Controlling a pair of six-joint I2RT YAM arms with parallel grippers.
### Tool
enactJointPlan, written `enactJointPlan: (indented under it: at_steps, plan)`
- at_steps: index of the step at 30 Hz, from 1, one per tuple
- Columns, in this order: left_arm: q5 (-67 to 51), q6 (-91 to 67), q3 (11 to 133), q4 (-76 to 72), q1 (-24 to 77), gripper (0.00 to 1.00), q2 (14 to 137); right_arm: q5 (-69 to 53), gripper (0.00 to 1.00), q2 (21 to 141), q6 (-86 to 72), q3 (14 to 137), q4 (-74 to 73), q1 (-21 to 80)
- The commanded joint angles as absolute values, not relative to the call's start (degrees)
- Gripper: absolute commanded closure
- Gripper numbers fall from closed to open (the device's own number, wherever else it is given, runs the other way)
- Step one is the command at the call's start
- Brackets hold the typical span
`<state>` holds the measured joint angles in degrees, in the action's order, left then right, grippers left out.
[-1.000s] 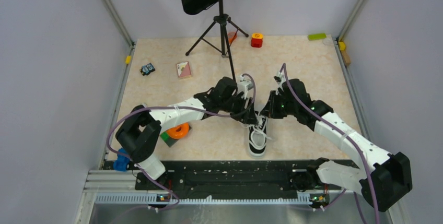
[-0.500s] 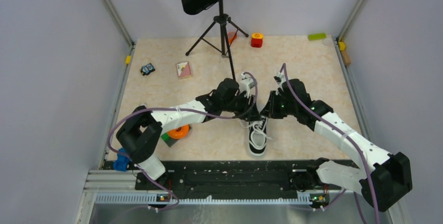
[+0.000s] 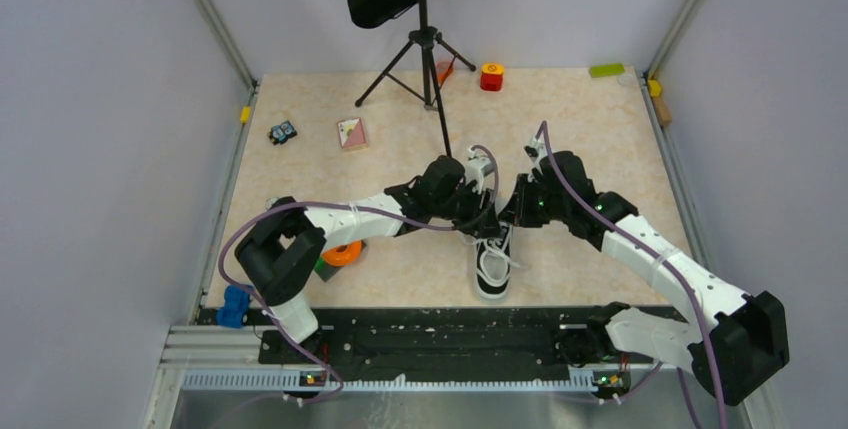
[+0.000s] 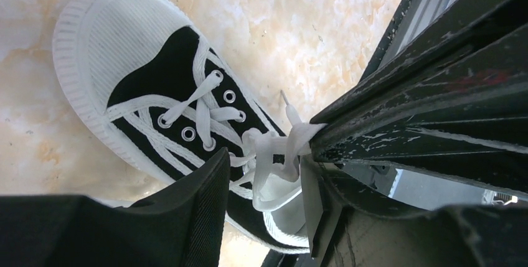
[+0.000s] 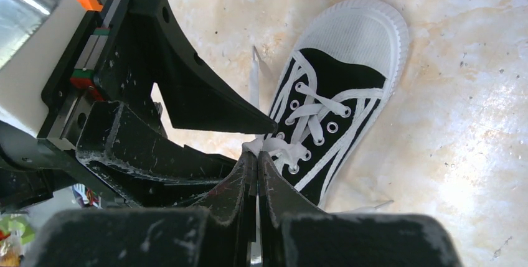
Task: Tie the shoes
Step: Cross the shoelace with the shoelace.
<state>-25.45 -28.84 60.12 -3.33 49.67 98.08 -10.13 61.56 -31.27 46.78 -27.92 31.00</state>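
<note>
A black canvas shoe [image 3: 491,267] with a white toe cap lies on the table, toe towards the arms; it also shows as the shoe [image 4: 155,86] and the shoe [image 5: 339,93]. Its white laces [image 4: 274,155] bunch into a loose knot over the tongue. My right gripper [image 5: 256,154] is shut on a strand of the laces [image 5: 277,147] at that knot. My left gripper [image 4: 264,183] stands open astride the knot, one finger on each side and a lace loop hanging between them. In the top view both grippers meet above the shoe's heel end, left gripper [image 3: 480,215] and right gripper [image 3: 508,211].
A music stand on a tripod [image 3: 428,49] rises behind the shoe. An orange tape roll [image 3: 343,251] lies under the left arm. A card [image 3: 351,133], a small toy [image 3: 283,133], a red block [image 3: 491,76] and a green piece [image 3: 606,70] lie farther back.
My left gripper has shifted right, closer to my right gripper over the knot, and its jaws have narrowed somewhat. The right arm and the shoe have stayed put.
</note>
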Motion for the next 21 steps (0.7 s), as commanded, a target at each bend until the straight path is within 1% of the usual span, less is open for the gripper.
enactJointPlan:
  at_steps: [1,6,8,12,15,18,19,21]
  plan:
    - [-25.4,-29.7,60.1,-7.6,49.9,0.51,97.5,-10.0,1.0,60.4,-31.4,47.5,-27.5,31.2]
    - [-25.9,-30.9,59.9,-9.0,49.9,0.52,97.9,-10.2,1.0,60.5,-31.5,47.3,-27.4,31.2]
    - [-26.1,-31.1,60.0,-9.0,49.9,0.55,98.3,-10.2,1.0,60.5,-31.4,47.4,-27.5,31.2]
    - [-26.4,-31.4,59.6,-9.7,49.9,0.68,98.3,-10.2,1.0,60.3,-31.4,47.3,-27.6,31.2]
    - [-26.2,-31.5,59.3,-9.8,49.9,0.79,98.1,-10.3,1.0,60.3,-31.4,47.1,-27.7,31.2]
    - [-26.1,-31.6,59.1,-9.8,49.9,0.96,98.2,-10.3,1.0,60.2,-31.6,47.1,-27.8,31.2]
    - [-26.0,-31.6,59.1,-9.7,49.8,1.0,98.2,-10.2,1.0,60.1,-31.6,47.1,-27.8,31.2]
    - [-25.9,-31.5,59.0,-9.2,49.9,1.0,98.2,-9.6,1.0,59.7,-31.8,47.2,-28.4,31.2]
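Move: The shoelace strand to be gripped already hangs between the left hand's half-open fingers, about 1 cm to the right of its hand point and 1 cm above. The right fingertips, which hold the lace, are some 3 cm to the left hand's right, 1 cm back and 3 cm higher. The knot is about 1 cm ahead and 3 cm down, the toe cap roughly 9 cm ahead and 6 cm down. From the right hand the strand lies around 2 cm left, 1 cm ahead and 2 cm below. The left fingers close from half open to shut and pinch the lace strand right beside the right fingertips, above the shoe's knot. As they do, the hand eases about 1 cm up and to the right, towards the right gripper, with hardly any turn. The right hand stays still and keeps its shut grip on the lace. ##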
